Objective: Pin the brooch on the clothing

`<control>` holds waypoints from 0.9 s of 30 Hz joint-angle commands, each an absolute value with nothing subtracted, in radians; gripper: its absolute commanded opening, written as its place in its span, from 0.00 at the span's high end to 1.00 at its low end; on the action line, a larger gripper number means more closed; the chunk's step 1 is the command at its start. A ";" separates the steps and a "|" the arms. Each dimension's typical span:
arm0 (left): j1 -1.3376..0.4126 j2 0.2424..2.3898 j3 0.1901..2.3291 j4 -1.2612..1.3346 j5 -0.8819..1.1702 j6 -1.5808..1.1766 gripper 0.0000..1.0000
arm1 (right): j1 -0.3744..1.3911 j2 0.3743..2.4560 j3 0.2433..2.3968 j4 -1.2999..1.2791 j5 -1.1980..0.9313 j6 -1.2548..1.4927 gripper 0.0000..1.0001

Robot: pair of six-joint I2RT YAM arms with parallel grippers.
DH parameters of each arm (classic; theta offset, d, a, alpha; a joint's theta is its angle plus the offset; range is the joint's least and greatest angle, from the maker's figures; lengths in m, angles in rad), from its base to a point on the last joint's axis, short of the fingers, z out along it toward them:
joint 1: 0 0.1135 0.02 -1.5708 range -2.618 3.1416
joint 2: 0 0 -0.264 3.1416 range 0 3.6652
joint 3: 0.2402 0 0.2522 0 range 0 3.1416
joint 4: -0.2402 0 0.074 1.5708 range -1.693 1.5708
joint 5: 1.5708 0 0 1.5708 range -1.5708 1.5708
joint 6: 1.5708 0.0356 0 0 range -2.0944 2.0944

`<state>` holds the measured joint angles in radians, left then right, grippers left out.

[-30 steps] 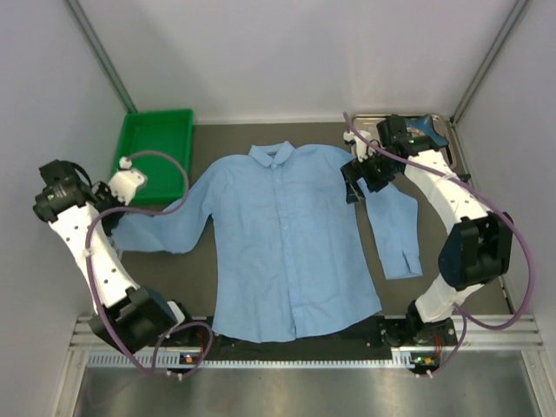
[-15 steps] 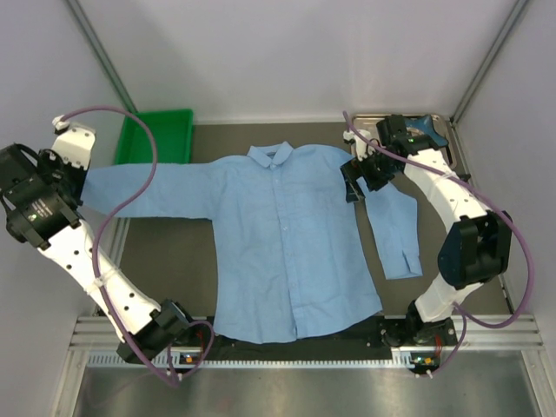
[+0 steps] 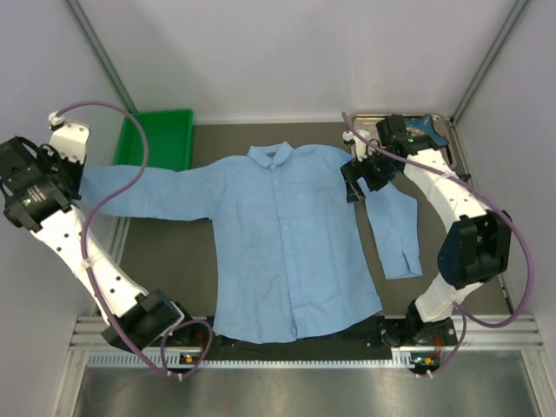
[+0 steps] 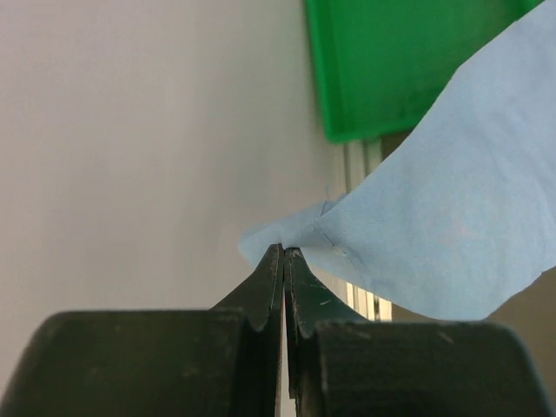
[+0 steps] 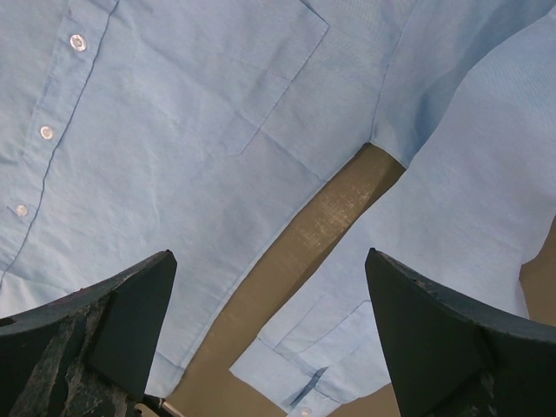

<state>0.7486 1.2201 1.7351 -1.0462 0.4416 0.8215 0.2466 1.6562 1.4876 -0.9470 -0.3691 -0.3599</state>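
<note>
The clothing, a light blue button-up shirt, lies flat and face up on the dark table. Its left sleeve is stretched out to the left past the table edge. My left gripper is shut on the tip of that sleeve's cuff, close to the left wall. My right gripper hovers open over the shirt's right armpit. Between its fingers I see the shirt body, a strip of bare table and the right sleeve's cuff. The brooch is out of view.
A green bin stands at the back left, partly under the stretched sleeve. A metal tray holding a blue dish sits at the back right behind my right arm. Walls close in on both sides.
My left arm has swung out to the left wall with the cuff, pulling the crumpled left sleeve out straight. The right arm has not moved.
</note>
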 commanded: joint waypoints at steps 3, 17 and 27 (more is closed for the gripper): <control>0.779 1.253 1.490 -0.976 0.138 0.942 1.00 | 0.242 1.634 1.505 -0.940 -0.374 -0.374 0.07; 0.781 1.362 1.086 -0.753 -0.100 1.063 1.00 | 0.242 1.632 1.517 -0.956 -0.361 -0.374 0.07; 0.772 1.390 1.149 -0.836 -0.045 1.052 0.53 | 0.235 1.626 1.519 -0.985 -0.325 -0.400 0.05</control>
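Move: The left hand holds the end of the left sleeve high up. Its laying-down place, by the table's left edge, is about 32 cm below, 8 cm back and 7 cm left. The green bin's middle is some 30 cm ahead and 7 cm right; the shirt's left armpit is roughly 17 cm ahead and 27 cm right, both nearly 38 cm lower. From the right hand, that laying-down place is about 78 cm left, roughly level fore and aft, and 14 cm lower. Still pinching the end of the left sleeve, the left hand sweeps it steeply down towards the table's left edge, about 27 cm, drifting some 8 cm left and nearly as far back. The wrist tips down by about 45 degrees with a slight counter-clockwise turn. The descent slows low over the edge, and only at the very end do the fingers part about a third of the way, loosening on the cloth. ##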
